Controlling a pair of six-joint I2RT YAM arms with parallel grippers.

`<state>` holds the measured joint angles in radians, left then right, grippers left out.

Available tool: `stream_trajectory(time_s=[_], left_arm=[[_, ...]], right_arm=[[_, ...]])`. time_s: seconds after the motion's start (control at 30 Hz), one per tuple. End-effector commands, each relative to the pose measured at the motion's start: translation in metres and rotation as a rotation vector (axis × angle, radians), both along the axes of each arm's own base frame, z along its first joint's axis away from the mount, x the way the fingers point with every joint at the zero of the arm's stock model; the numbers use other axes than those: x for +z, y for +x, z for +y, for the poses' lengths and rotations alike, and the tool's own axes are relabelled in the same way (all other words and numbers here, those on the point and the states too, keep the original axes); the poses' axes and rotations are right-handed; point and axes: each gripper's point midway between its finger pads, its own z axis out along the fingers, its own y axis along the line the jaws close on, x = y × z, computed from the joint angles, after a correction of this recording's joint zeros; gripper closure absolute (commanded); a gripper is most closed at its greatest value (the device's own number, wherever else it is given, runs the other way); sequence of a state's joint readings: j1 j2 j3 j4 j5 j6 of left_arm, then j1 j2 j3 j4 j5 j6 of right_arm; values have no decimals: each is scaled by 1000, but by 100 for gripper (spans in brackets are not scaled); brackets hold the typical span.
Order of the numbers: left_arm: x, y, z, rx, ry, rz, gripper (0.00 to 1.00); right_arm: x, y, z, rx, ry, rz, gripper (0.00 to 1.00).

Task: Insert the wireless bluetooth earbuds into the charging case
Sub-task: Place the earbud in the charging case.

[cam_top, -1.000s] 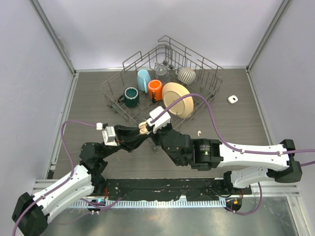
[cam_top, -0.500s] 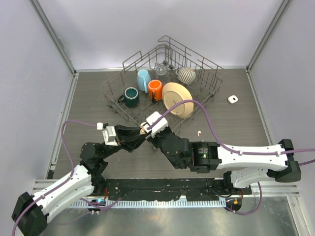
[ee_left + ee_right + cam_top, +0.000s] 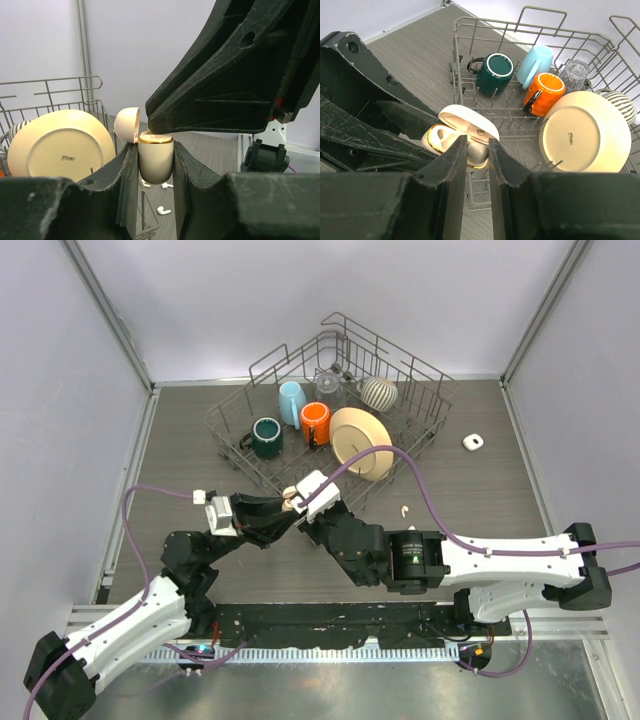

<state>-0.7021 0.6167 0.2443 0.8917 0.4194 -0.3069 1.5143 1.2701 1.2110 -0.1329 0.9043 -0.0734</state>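
Observation:
My left gripper point(image 3: 155, 152) is shut on the cream charging case point(image 3: 155, 162), which has a gold rim and an open lid point(image 3: 126, 125), and holds it upright above the table. My right gripper point(image 3: 478, 147) is shut on a white earbud point(image 3: 479, 153) and holds it at the case's open mouth point(image 3: 436, 141), stem end down into the right-hand well. In the top view the two grippers meet at the case point(image 3: 292, 499), just in front of the dish rack. More earbuds point(image 3: 163, 210) lie loose on the table below, and one point(image 3: 404, 510) lies behind the right arm.
The wire dish rack point(image 3: 425, 400) stands right behind the grippers and holds a green mug point(image 3: 266, 436), a blue mug point(image 3: 291, 402), an orange mug point(image 3: 316, 423), a cream plate point(image 3: 362, 443), a glass and a striped cup. A small white object point(image 3: 473, 442) lies far right.
The right gripper with its earbud has shifted slightly nearer, staying over the case. The left gripper has barely moved.

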Motion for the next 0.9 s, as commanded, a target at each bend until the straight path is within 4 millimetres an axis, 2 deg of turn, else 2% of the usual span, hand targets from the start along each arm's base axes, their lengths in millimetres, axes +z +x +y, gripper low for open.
stream_trajectory(time_s=[0.0, 0.03, 0.07, 0.13, 0.33, 0.57, 0.73, 0.87], left_arm=[[39, -5, 12, 36, -97, -103, 100], [38, -5, 11, 31, -94, -102, 100], [38, -5, 11, 28, -92, -102, 100], [37, -5, 10, 27, -89, -103, 100], [35, -7, 9, 15, -84, -99, 100], [34, -9, 11, 12, -93, -96, 100], [37, -12, 15, 16, -115, -112, 100], [42, -16, 18, 14, -133, -138, 100]], right_arm=[[18, -11, 5, 46, 107, 36, 70], [22, -11, 5, 46, 122, 41, 67], [25, -11, 5, 47, 135, 44, 58], [34, -14, 3, 53, 190, 65, 45], [69, -15, -12, 49, 363, 94, 28], [110, -4, -48, -19, 560, 118, 20], [107, 11, -77, -150, 599, 153, 17], [84, 19, -78, -157, 577, 250, 17]])
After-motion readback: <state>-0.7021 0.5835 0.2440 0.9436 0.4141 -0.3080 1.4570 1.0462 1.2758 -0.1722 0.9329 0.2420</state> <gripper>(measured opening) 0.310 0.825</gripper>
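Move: The right hand has the earbud pinched at the open charging case, whose middle is roughly 2 cm below and 1 cm left of it, level fore-and-aft. The left hand grips that case right at its hand point. From the right hand, the cream plate is some 20 cm ahead, 12 cm right and 20 cm lower; the orange mug about 25 cm ahead, 2 cm right and 22 cm lower. The right fingers open, release the earbud and lift about 9 cm, swinging right, away from the case. ##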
